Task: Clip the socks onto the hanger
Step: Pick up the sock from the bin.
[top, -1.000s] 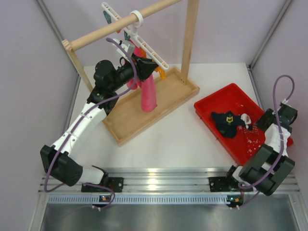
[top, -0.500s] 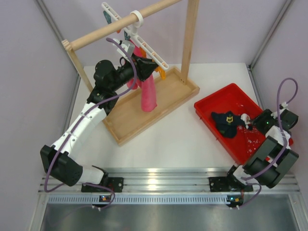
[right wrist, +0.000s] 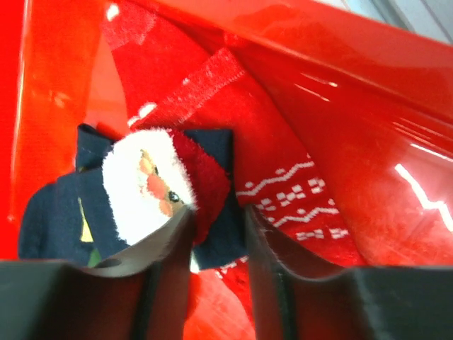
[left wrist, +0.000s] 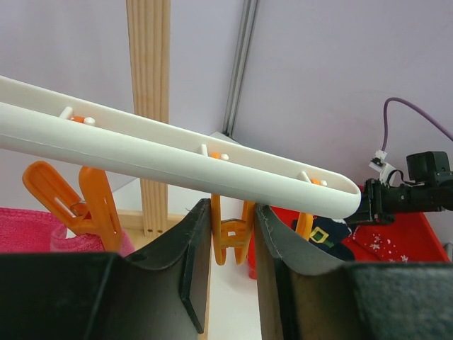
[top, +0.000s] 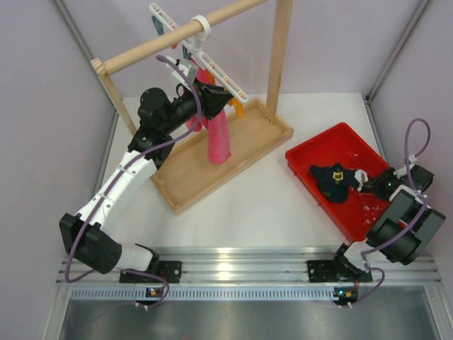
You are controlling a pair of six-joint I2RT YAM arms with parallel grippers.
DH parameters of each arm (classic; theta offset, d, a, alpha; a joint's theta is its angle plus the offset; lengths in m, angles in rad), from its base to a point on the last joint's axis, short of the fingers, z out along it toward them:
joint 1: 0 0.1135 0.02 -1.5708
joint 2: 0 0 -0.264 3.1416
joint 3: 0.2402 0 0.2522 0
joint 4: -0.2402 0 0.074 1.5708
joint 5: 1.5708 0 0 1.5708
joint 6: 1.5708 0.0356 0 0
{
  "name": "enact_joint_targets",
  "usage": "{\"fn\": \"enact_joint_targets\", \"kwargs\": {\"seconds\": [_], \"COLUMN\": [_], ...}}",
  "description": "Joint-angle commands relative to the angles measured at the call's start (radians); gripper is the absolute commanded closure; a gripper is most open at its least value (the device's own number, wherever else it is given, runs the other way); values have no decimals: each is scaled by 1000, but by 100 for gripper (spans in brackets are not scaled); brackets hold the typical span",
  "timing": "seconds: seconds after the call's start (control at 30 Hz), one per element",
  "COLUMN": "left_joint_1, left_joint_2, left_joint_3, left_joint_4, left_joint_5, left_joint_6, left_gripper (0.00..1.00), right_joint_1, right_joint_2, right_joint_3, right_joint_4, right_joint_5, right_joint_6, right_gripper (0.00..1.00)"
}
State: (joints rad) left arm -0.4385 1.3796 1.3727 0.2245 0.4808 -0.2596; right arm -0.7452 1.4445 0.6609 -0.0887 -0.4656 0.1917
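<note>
The white bar hanger (top: 212, 67) hangs by its ring hook (top: 202, 27) from the wooden rail, with orange clips under it. My left gripper (top: 212, 98) sits just below the bar (left wrist: 177, 156), its jaws pressed on both sides of an orange clip (left wrist: 230, 237). The dark navy socks (top: 333, 180) lie bunched in the red tray (top: 315, 139). My right gripper (top: 369, 183) is low in the tray at their right edge. In the right wrist view it (right wrist: 217, 212) is closing on navy fabric (right wrist: 216, 241) beside a white Santa patch (right wrist: 141, 184).
A long pink cloth (top: 218, 138) hangs from a clip over the wooden frame's base (top: 212, 173). The wooden rail (top: 177, 35) and upright post (top: 277, 57) stand close around the hanger. A red patterned sock (right wrist: 297, 184) lies under the navy ones.
My right arm has moved slightly left and down beside the navy socks. The left arm has not moved.
</note>
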Motion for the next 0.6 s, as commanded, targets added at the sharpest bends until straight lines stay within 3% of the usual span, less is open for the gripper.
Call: {"fn": "enact_joint_targets", "kwargs": {"seconds": [0.0, 0.17, 0.43, 0.57], "left_joint_1": [-6, -6, -6, -5], "left_joint_2": [19, 15, 1, -4], "left_joint_3": [19, 17, 19, 29], "left_joint_4": [-70, -73, -82, -102], "left_joint_5": [42, 42, 44, 38], "left_joint_6": [-3, -1, 3, 3], "left_gripper": [100, 100, 100, 100], "right_joint_1": [-23, -29, -33, -28], "right_joint_2": [7, -61, -212, -306], "right_joint_3": [-9, 12, 109, 176], "right_joint_4": [57, 3, -144, -222], "right_joint_5": [-27, -56, -113, -218], "right_joint_6": [-23, -57, -184, -361], "right_gripper": [74, 99, 100, 100]}}
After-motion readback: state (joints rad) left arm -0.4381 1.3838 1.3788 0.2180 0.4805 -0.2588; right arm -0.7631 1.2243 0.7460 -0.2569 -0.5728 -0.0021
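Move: The right hand is already down in the bin, its fingers straddling the Santa-faced cuff end of the navy sock, whose middle lies about 9 cm to the left, 2 cm farther out and a centimetre lower. The red sock lies under and behind this hand, its middle some 3 cm back, 1 cm right and 2 cm down. From the left hand at the hanger, the navy sock is roughly 37 cm right, 5 cm back and 41 cm below. Staying low at first, the right hand finishes shutting its fingers from part-open to closed, pinching the navy sock's cuff just beside the Santa face. It then lifts, slowly at first and then faster, about 8 cm almost straight up away from the red sock and the bin floor, while the wrist tips the fingertips upward and swings counter-clockwise, some 15 degrees in all. ##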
